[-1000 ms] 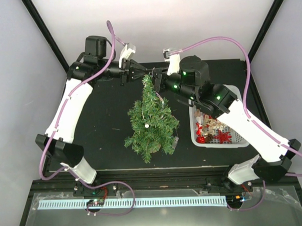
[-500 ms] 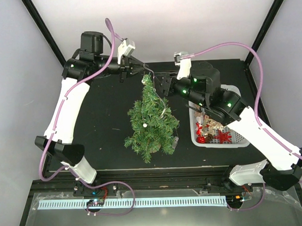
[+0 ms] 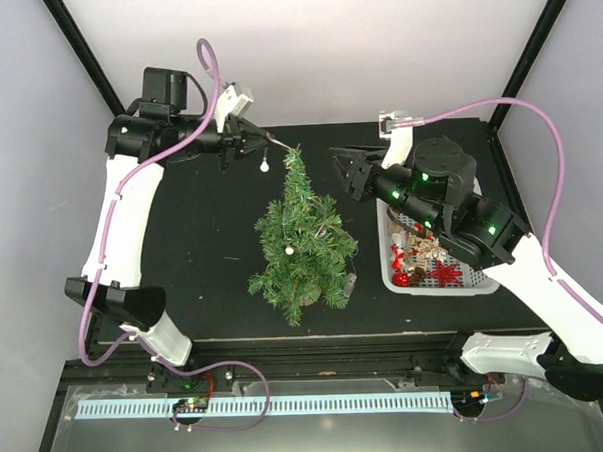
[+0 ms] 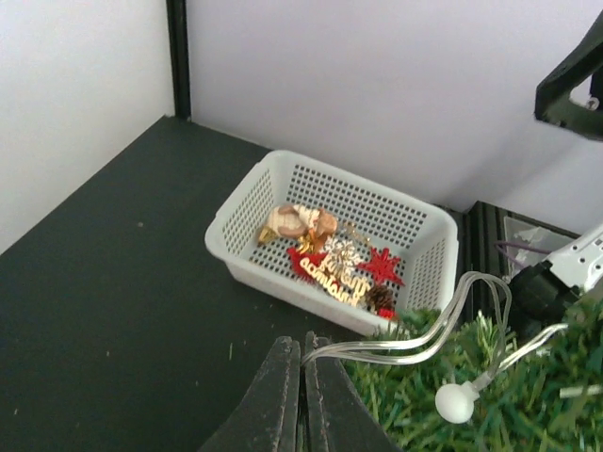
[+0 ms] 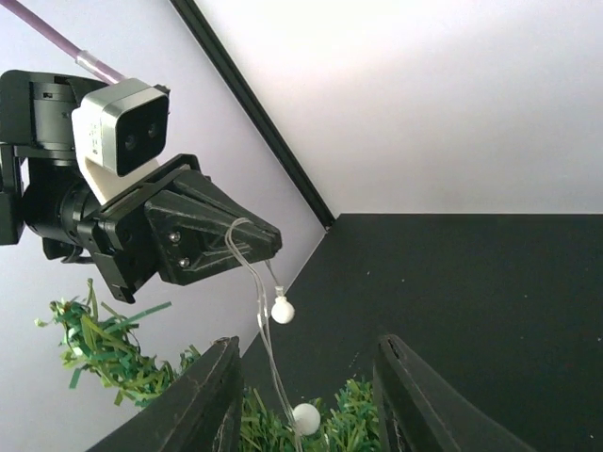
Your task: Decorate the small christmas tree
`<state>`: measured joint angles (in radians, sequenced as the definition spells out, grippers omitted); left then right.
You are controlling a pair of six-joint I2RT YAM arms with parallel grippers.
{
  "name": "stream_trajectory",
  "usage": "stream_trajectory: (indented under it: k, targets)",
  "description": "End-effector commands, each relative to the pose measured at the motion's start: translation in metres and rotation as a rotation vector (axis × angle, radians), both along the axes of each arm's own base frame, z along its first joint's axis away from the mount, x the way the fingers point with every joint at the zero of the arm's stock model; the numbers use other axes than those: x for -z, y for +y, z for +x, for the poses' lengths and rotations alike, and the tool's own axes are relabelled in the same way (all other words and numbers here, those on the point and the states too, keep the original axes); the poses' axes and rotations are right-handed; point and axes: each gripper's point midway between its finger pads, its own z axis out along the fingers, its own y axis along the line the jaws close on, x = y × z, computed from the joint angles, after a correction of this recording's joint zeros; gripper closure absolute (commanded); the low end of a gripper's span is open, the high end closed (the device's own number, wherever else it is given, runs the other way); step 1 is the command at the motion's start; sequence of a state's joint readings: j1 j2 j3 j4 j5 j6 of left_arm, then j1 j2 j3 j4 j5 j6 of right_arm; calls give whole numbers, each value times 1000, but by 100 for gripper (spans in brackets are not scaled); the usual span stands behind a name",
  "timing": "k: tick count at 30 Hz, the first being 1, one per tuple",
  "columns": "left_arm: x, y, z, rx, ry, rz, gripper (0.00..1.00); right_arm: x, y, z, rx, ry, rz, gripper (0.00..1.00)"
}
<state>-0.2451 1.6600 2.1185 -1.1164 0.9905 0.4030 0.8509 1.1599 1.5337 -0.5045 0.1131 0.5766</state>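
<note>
The small christmas tree [image 3: 300,241] stands upright mid-table, with a white bulb [image 3: 289,250] on its branches. My left gripper [image 3: 270,139] hovers just left of the treetop, shut on a clear light-string wire [image 4: 415,341]. One white bulb [image 3: 263,169] dangles below it. In the left wrist view another bulb [image 4: 454,403] rests on the green needles [image 4: 490,400]. My right gripper [image 3: 345,174] is open, right of the treetop, holding nothing. In the right wrist view its open gripper [image 5: 306,381] faces the left gripper [image 5: 193,231], with the wire and two bulbs [image 5: 283,310] hanging between them.
A white perforated basket [image 3: 440,288] sits right of the tree under my right arm, holding red and gold ornaments [image 3: 446,273]. The left wrist view shows the basket [image 4: 273,278] with red stars, gold lettering and a pine cone. Walls close in behind the table.
My right gripper opened, let go near the treetop and drew back to the right. The left gripper moved left, still pinching the wire, and a bulb now dangles below it.
</note>
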Motion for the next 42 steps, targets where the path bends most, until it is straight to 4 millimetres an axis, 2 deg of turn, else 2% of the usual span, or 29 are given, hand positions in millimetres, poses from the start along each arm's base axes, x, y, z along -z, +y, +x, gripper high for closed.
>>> stream_trajectory:
  k: [1, 3, 11, 19, 24, 30, 36, 42]
  targets:
    - [1, 22, -20, -12, 4, 35, 98, 3, -12, -2, 33, -6, -10, 60]
    - [0, 30, -28, -20, -1, 34, 98, 6, -14, -3, 34, -2, -14, 60]
    - [31, 51, -65, -23, 32, 82, 98, 17, -19, -8, 34, 16, -31, 60]
    - [82, 60, -90, -22, 84, 144, 98, 27, -23, -13, 30, 33, -40, 60]
    - [98, 63, -109, -10, 87, 153, 98, 32, -24, -15, 25, 44, -53, 60]
    - [121, 64, -119, 4, 103, 165, 98, 37, -25, -16, 22, 56, -60, 60]
    - [130, 57, -131, 43, 152, 136, 98, 40, -26, -17, 23, 63, -65, 60]
    - [138, 51, -128, 36, 148, 134, 98, 41, -25, -17, 22, 65, -66, 60]
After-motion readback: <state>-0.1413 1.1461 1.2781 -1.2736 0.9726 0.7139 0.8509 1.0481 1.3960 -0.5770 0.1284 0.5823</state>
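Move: Up by the tree's tip, the left hand holds the light string; the christmas tree's middle is about 6 cm back, 4 cm right and 24 cm below, and the tree top 2 cm back, 4 cm right and 4 cm below. A bulb on its near side lies 10 cm back, 2 cm right, 24 cm below; the basket is 5 cm ahead, 37 cm right, 38 cm below. From the right hand, the tree's middle is some 9 cm left, level fore-and-aft and 27 cm below. Keeping the light string pinched, the left hand first swings about 5 cm left, clear of the tree top, then draws back and sinks beside the tree's left side, ending some 15 cm lower and 13 cm nearer the base, its fingers dipping about 10 degrees further. The open, empty right hand sinks about 4 cm, easing slightly right and back. ##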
